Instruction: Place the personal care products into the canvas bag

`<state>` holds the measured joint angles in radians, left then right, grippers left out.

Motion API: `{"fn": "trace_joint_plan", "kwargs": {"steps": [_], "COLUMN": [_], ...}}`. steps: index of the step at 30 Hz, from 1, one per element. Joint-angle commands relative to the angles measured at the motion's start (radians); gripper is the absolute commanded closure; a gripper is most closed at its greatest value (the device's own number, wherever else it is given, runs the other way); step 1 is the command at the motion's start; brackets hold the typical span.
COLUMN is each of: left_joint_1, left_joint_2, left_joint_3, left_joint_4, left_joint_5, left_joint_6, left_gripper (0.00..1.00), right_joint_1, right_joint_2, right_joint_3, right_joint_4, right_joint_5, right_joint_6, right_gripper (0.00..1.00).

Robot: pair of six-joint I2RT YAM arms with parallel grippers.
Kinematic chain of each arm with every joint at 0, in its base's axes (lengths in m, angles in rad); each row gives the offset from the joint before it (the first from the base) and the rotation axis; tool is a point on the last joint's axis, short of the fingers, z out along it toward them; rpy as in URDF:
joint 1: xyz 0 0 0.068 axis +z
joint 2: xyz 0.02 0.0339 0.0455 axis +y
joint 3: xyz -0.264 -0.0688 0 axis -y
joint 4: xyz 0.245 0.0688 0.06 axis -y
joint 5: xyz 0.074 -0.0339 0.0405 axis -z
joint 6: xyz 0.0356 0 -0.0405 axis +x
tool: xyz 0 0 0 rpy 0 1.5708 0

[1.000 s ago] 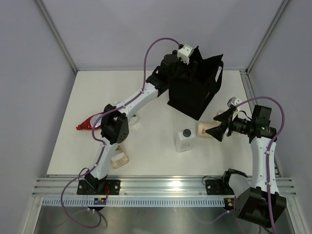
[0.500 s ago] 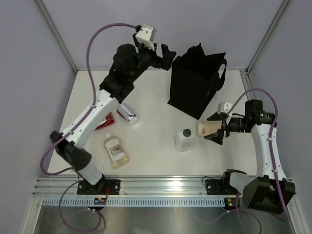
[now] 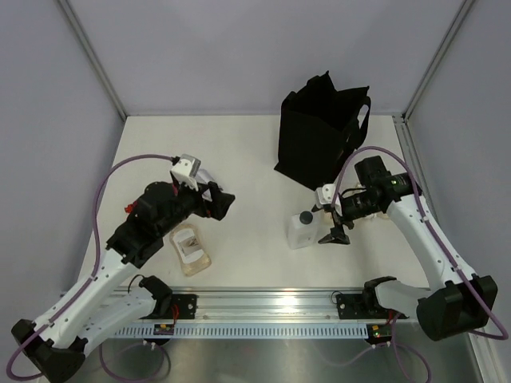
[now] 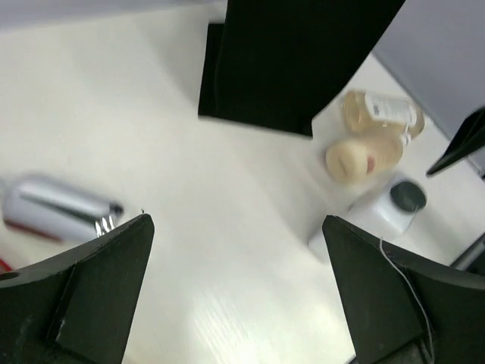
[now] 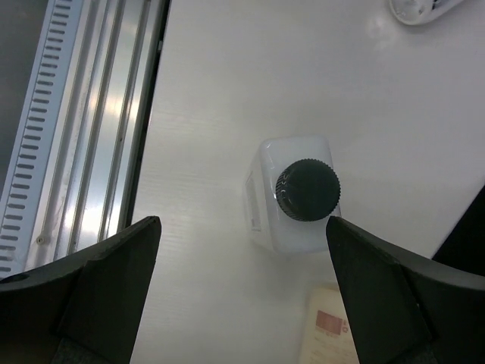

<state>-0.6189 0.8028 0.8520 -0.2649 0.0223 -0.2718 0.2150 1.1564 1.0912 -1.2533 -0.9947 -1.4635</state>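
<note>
The black canvas bag (image 3: 319, 144) stands upright at the back right and also fills the top of the left wrist view (image 4: 295, 61). My left gripper (image 3: 219, 201) hovers open and empty over the left-middle table (image 4: 239, 288). A silver cylinder (image 4: 57, 208) lies at the left of its wrist view. A clear flat bottle (image 3: 190, 250) lies under that arm. My right gripper (image 3: 329, 217) is open above the table beside the white bottle with black cap (image 3: 302, 230), which stands upright between its fingers' lines (image 5: 307, 189). A beige bottle (image 4: 364, 155) and a clear one (image 4: 383, 110) lie by the bag.
A red tube tip (image 3: 128, 209) peeks out behind the left arm. The metal rail (image 3: 271, 303) runs along the near edge and shows at the left of the right wrist view (image 5: 91, 152). Grey walls close in the table's sides and back.
The left arm swung from above the bag over to the left-middle of the table, with its jaws open and empty. The right gripper moved left to the white bottle.
</note>
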Motion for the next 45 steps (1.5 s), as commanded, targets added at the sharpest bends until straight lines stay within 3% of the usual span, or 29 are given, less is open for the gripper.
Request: {"fn": "trace_joint_plan", "kwargs": {"steps": [1,7,13,20,23,24,25,27,28,29,31,36,41,45], "left_joint_1": [0.004,0.005,0.005,0.005,0.005,0.005,0.005,0.005,0.005,0.005,0.005,0.005,0.005,0.005], "left_joint_2": [-0.143,-0.304,-0.292,-0.303,-0.313,-0.318,-0.320,-0.326,-0.330,-0.333,-0.344,-0.381,-0.424,-0.424], "left_joint_3": [-0.091,-0.191,-0.191,-0.225,-0.245,-0.248,-0.248,-0.249,-0.249,-0.249,-0.246,-0.252,-0.265,-0.257], "left_joint_4": [-0.060,-0.123,-0.135,-0.122,-0.115,-0.119,-0.120,-0.126,-0.128,-0.137,-0.146,-0.169,-0.178,-0.195], "left_joint_5": [-0.019,-0.093,-0.079,-0.061,-0.058,-0.056,-0.055,-0.055,-0.053,-0.055,-0.059,-0.062,-0.076,-0.078], "left_joint_6": [-0.111,-0.148,-0.147,-0.187,-0.202,-0.208,-0.210,-0.214,-0.214,-0.216,-0.216,-0.231,-0.245,-0.244], "left_gripper": [0.01,0.01,0.01,0.01,0.01,0.01,0.01,0.01,0.01,0.01,0.01,0.01,0.01,0.01], "right_joint_1": [0.073,0.098,0.138,0.198,0.201,0.201,0.201,0.201,0.201,0.201,0.201,0.198,0.169,0.048], "right_joint_2": [0.025,0.107,0.158,0.175,0.181,0.183,0.181,0.181,0.181,0.183,0.177,0.149,0.209,0.302], "right_joint_3": [0.009,0.041,0.032,-0.056,-0.050,-0.044,-0.031,-0.011,0.010,0.025,0.076,0.231,0.514,0.766], "right_joint_4": [0.170,0.221,0.258,0.337,0.351,0.347,0.342,0.321,0.313,0.299,0.285,0.362,0.376,0.462], "right_joint_5": [0.120,0.180,0.215,0.196,0.171,0.169,0.168,0.168,0.166,0.159,0.153,0.206,0.157,0.091], "right_joint_6": [0.164,0.186,0.204,0.259,0.290,0.293,0.301,0.319,0.327,0.368,0.408,0.721,0.938,1.133], "right_gripper": [0.00,0.01,0.01,0.11,0.33,0.44,0.64,0.80,0.94,1.00,1.00,1.00,1.00,1.00]}}
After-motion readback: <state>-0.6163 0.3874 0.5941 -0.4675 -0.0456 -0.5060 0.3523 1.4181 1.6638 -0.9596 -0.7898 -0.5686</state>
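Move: The white bottle with the black cap stands about 3 cm ahead of the right hand and 4 cm to its left, its middle some 8 cm below. The canvas bag is roughly 24 cm ahead and 3 cm right, its middle about level with the hand. The cream bottle lies about 10 cm ahead, 8 cm right and 12 cm below. From the left hand, the white bottle is roughly 23 cm right, 4 cm back and 16 cm down. Bring the open right gripper forward, left and about 6 cm down over the white bottle, tipping the fingers steeper, and close on its sides. Then lift it some 19 cm while carrying it forward towards the bag, swinging the wrist clockwise about 25 degrees. Meanwhile draw the empty, open left gripper back, down and left, away from the bag. ##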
